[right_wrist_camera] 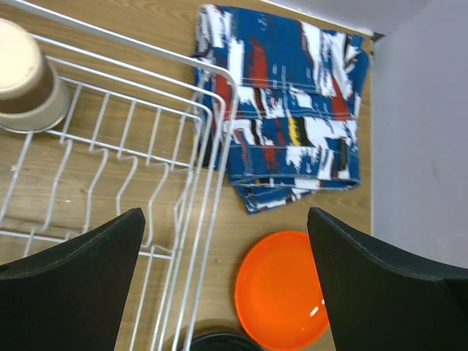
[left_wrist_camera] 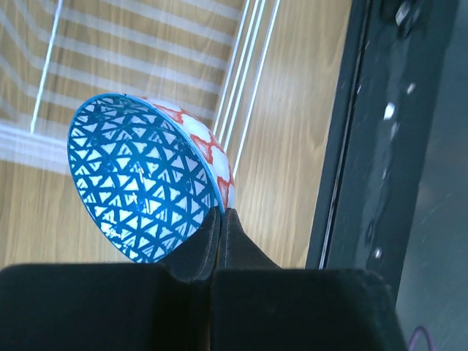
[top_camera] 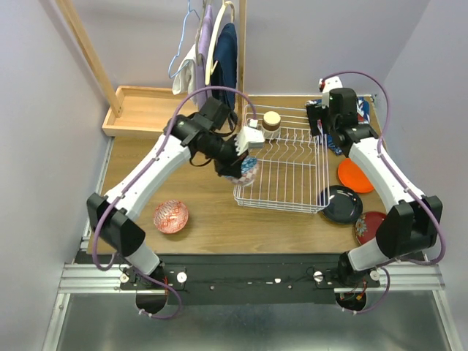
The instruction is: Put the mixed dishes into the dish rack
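Note:
My left gripper (top_camera: 241, 162) (left_wrist_camera: 221, 216) is shut on the rim of the small blue-patterned bowl (top_camera: 248, 174) (left_wrist_camera: 135, 183), holding it tilted at the left edge of the white wire dish rack (top_camera: 289, 172). The tan cup (top_camera: 272, 121) (right_wrist_camera: 25, 80) stands in the rack's (right_wrist_camera: 212, 146) far left corner. My right gripper (top_camera: 316, 121) (right_wrist_camera: 225, 213) hangs open and empty above the rack's far right side. The orange plate (top_camera: 355, 175) (right_wrist_camera: 281, 289), black plate (top_camera: 341, 203) (right_wrist_camera: 216, 341) and dark red plate (top_camera: 368, 227) lie right of the rack. The red-white bowl (top_camera: 170, 216) sits at the near left.
A blue-red patterned cloth (top_camera: 363, 110) (right_wrist_camera: 285, 102) lies folded at the far right corner, partly under my right arm. A shallow wooden tray (top_camera: 142, 110) sits at the back left. Clothes on hangers (top_camera: 212, 51) dangle behind the rack. Walls close in on both sides.

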`<state>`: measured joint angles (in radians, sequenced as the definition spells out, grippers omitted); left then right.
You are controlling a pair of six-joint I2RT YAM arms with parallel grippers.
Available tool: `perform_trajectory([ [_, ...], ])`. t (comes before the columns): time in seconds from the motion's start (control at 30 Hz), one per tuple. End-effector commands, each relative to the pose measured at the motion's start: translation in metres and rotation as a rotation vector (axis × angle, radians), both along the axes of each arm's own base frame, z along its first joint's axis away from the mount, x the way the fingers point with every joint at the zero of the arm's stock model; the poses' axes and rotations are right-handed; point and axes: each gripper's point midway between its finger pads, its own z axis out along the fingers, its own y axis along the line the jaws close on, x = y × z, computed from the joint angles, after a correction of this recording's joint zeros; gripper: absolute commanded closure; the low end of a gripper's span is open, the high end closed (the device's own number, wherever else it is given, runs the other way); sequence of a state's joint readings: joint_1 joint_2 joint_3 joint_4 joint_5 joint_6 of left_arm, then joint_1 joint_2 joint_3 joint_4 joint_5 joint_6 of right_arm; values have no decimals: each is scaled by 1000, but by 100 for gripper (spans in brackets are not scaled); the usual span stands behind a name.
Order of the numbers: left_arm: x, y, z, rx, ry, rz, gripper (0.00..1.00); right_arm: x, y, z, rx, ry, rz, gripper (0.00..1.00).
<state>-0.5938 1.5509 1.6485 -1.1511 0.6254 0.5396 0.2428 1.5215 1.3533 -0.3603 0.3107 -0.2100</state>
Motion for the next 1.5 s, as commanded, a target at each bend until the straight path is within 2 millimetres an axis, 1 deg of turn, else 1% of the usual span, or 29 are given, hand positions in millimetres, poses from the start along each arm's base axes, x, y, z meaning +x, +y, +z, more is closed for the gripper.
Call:
perform_trajectory([
  [0.0,18,-69,46,-240,-16,-53,100,-20,-30,16,1,-19,-107,0],
  [0.03,24,-78,39,-241,7,-49,100,-22,-34,15,4,-18,-117,0],
  [0.07,27,-88,52,-277,2,-52,100,-24,-36,13,7,-10,-124,0],
  [0.1,32,-97,57,-304,10,-48,100,-25,-37,12,10,-7,-131,0],
  [0.13,36,-107,51,-311,79,-28,100,-27,-40,12,12,1,-138,0],
  [0.17,37,-116,62,-345,94,-32,100,-28,-42,11,10,11,-143,0],
  [0.2,44,-125,66,-378,92,-29,100,-28,-42,12,10,12,-143,0],
  [0.27,48,-138,59,-398,181,15,100,-30,-47,11,-1,32,-161,0],
  [0.3,53,-149,65,-449,160,7,100,-30,-48,8,-7,44,-164,0],
  [0.33,55,-156,62,-468,198,24,100,-31,-51,11,-17,44,-179,0],
  [0.37,54,-161,54,-473,289,70,100,-33,-54,10,-25,53,-189,0],
  [0.4,62,-171,64,-542,283,74,100,-33,-57,10,-35,55,-204,0],
  [0.43,66,-178,58,-559,334,90,100,-34,-62,9,-47,59,-225,0],
  [0.47,65,-183,53,-563,455,150,100,-35,-66,8,-52,71,-239,0],
  [0.5,70,-191,61,-621,449,131,100,-36,-69,6,-51,80,-252,0],
  [0.57,70,-203,48,-630,532,132,100,-36,-76,-1,-57,112,-274,0],
  [0.6,70,-209,59,-681,559,122,100,-36,-79,-2,-54,118,-285,0],
  [0.63,72,-212,55,-699,596,131,100,-36,-80,-5,-55,129,-287,0],
  [0.67,73,-215,50,-717,620,143,100,-35,-84,-9,-56,143,-301,0],
  [0.7,76,-217,59,-768,637,144,100,-35,-86,-10,-57,143,-306,0],
  [0.73,80,-222,49,-765,662,160,100,-34,-88,-10,-58,143,-312,0],
  [0.8,85,-227,46,-783,686,185,100,-30,-93,-8,-60,130,-323,0],
  [0.87,92,-229,32,-776,728,264,100,-27,-95,-5,-60,124,-318,0],
  [0.93,90,-231,27,-775,752,284,100,-26,-97,-3,-73,118,-309,0],
  [1.03,91,-234,9,-751,798,343,100,-24,-98,-4,-79,119,-300,0],
  [1.17,91,-232,-21,-712,871,406,100,-25,-97,-13,-73,142,-295,0],
  [1.3,88,-229,-36,-708,942,432,100,-27,-96,-21,-67,154,-292,0],
  [1.37,90,-225,-52,-693,976,470,100,-28,-94,-24,-61,161,-287,0],
  [1.47,89,-224,-64,-688,1013,484,100,-29,-93,-31,-41,173,-291,0],
])
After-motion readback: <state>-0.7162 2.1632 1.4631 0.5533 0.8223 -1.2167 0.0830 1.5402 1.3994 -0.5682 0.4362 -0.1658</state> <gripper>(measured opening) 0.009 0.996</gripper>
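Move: The left hand already holds the blue-patterned bowl; its slot in the dish rack's right half lies about 26 cm right, 8 ahead and 17 below, with the cup roughly 30 cm ahead, 17 right, 16 below. From the open right hand, the orange plate lies some 14 cm right, 6 back and 23 below; the black plate about 20 cm back and 6 right, the folded cloth 14 ahead and 9 right, at similar depth. Keeping its pinch on the bowl's rim, the left hand carries it right about 22 cm and forward 9 over the rack, then sinks some 6 cm towards the right-hand slots, its fingers swinging from slanting down to nearly level, pointing right. The right hand, still wide open, shifts about 9 cm right towards the orange plate, turning some 15 degrees clockwise. ##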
